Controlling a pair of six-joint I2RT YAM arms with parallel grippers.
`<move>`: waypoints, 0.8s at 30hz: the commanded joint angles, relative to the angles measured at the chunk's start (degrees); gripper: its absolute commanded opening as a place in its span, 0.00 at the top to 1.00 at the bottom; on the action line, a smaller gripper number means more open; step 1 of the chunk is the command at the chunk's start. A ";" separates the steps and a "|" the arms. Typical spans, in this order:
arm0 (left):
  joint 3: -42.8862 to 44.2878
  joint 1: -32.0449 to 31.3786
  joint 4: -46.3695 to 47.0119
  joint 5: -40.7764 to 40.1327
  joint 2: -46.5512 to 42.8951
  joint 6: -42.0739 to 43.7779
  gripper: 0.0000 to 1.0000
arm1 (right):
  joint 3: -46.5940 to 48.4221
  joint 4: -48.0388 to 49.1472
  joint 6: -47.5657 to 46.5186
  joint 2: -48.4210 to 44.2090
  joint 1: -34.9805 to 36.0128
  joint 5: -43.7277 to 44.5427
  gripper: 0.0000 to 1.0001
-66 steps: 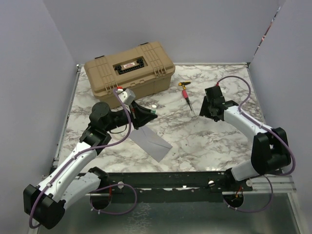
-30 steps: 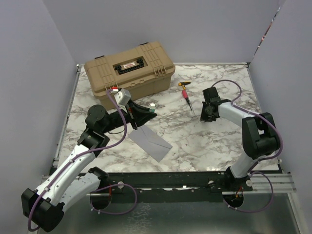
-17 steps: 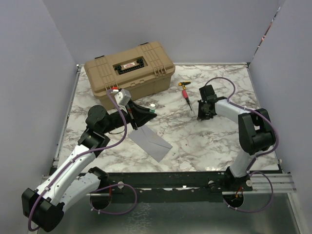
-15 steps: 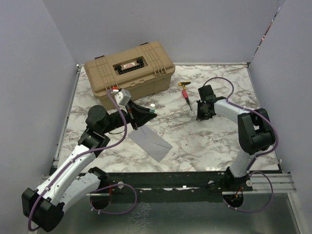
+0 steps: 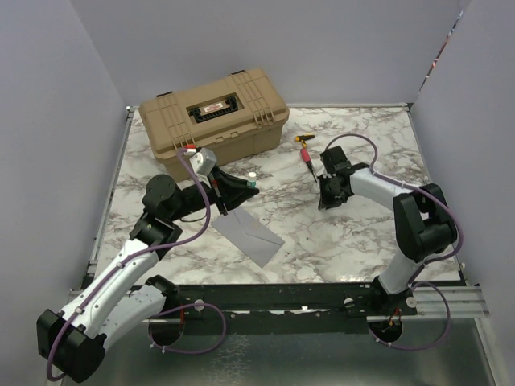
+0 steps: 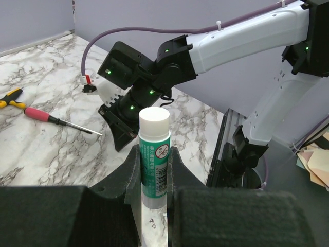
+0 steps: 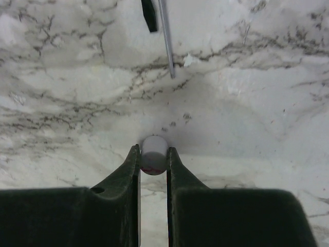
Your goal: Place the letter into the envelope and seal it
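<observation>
The grey-lilac envelope (image 5: 251, 232) lies flat on the marble table, near the front centre. The letter is hidden. My left gripper (image 5: 246, 188) (image 6: 154, 154) hovers just behind the envelope's far corner, shut on an upright green glue stick (image 6: 154, 159) (image 5: 254, 182) with a white top. Across the table, my right gripper (image 5: 325, 198) (image 7: 153, 152) is low over the marble, its fingertips shut on a small white cap (image 7: 153, 153) with a red mark.
A tan case (image 5: 213, 108) stands at the back left. A red-handled screwdriver (image 5: 311, 163) (image 7: 165, 36) (image 6: 51, 117) and a yellow-handled tool (image 5: 302, 139) lie just behind the right gripper. Purple cables loop off both arms.
My right arm has swung left and nearer, bringing its gripper down towards the table's middle. The left arm, glue stick and envelope have stayed put over the last second.
</observation>
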 commanded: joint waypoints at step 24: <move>1.91 -8.49 5.34 2.73 11.79 1.51 1.00 | 4.62 5.63 5.35 -35.91 0.32 -58.56 0.99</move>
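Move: The right hand, fingers down close to the table, already holds the small white cap; the glue stick in the left hand is some 19 cm to its left, 12 cm back and 30 cm higher. The screwdriver lies about 13 cm ahead and 2 cm left of the right hand, the envelope about 18 cm left and 9 cm back. For the left hand, the cap is roughly 19 cm right, 12 cm ahead and 30 cm down. Steeply up, after a short slide back low over the table, the right hand climbs some 25 cm with the cap still pinched, also going left and back towards the glue stick. Its wrist tips over about 50 degrees, so the down-pointing fingers swing towards the left hand. The left hand keeps its grip on the glue stick and eases right and down to meet it, about 5 cm each way. ##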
